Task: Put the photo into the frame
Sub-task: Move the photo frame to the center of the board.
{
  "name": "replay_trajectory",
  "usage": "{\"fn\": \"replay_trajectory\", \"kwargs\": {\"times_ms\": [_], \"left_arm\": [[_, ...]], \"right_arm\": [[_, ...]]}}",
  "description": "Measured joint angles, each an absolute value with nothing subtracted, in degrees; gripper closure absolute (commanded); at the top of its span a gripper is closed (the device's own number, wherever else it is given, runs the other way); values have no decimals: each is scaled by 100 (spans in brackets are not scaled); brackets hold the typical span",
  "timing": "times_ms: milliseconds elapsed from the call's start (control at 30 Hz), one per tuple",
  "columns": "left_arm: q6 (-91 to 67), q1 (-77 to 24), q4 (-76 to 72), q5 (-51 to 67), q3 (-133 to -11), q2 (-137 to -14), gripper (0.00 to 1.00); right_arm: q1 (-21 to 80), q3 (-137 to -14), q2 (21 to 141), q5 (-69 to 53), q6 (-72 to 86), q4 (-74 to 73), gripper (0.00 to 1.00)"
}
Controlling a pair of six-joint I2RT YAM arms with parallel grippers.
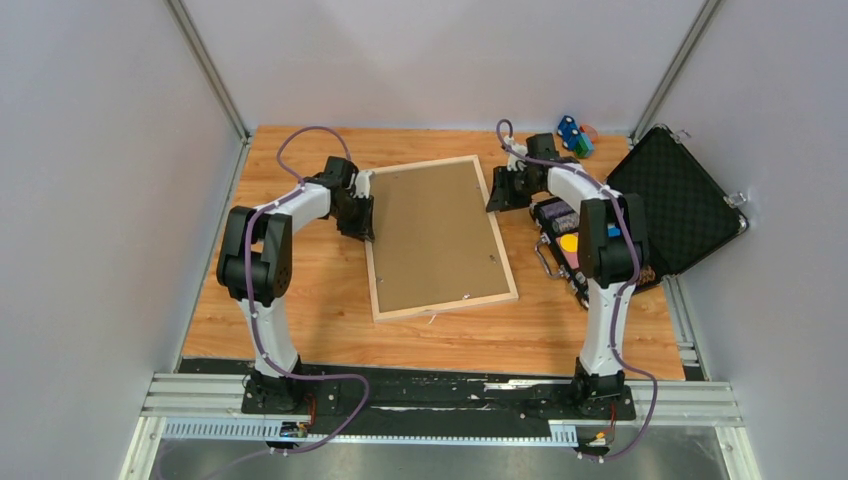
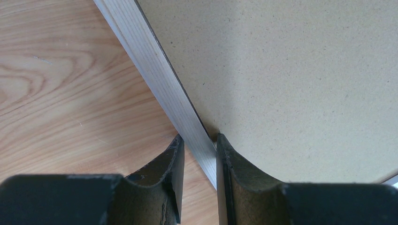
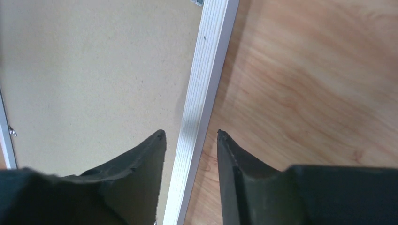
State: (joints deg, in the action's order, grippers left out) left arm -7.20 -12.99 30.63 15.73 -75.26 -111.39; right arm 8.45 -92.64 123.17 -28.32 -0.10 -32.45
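Observation:
The frame lies face down on the wooden table, and a plain brown backing board fills its back. The photo is not in view. My left gripper sits at the frame's left rail. In the left wrist view the pale rail runs slantwise between the fingers, and the left gripper is shut on it with both fingertips touching. My right gripper is at the right rail. In the right wrist view it straddles the rail, open, with a gap on each side.
An open black case with foam lid and small items inside lies partly under the right arm. Small blue and green objects sit at the back right corner. Grey walls close in the table on three sides.

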Motion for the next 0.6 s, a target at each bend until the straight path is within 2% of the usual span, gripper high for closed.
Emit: {"fn": "replay_trajectory", "kwargs": {"times_ms": [67,133,600], "left_arm": [[-722,-1299,3063,1573,-7526,-11139,100],[-729,-1299,3063,1570,-7526,-11139,100],[-757,-1299,3063,1564,-7526,-11139,100]], "right_arm": [[843,-9306,12300,-2836,-95,-3164,46],[843,-9273,12256,-2827,-154,-3138,44],[829,-7269,10269,-2897,-596,-3238,40]]}}
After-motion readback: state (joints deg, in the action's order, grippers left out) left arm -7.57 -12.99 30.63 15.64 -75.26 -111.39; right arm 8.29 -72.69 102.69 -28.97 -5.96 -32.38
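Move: Just over the photo frame's right-hand rail, the right hand has the frame's middle some 7 cm back and 11 cm to its left, about 3 cm below. The frame's near right corner lies roughly 23 cm back and 3 cm to the right; the open black case sits about 11 cm back and 18 cm to the right. From the left hand, already on the left rail, the frame's middle is about level and 13 cm to the right. Backing off along the right rail towards the frame's near right corner, the right hand rises from just above it after a tiny nudge forward, ending about 8 cm farther back and 4 cm higher. Its part-open fingers spread wider, to a bit over half, and the wrist barely turns. The left hand stays put and keeps its pinch on the left rail. ##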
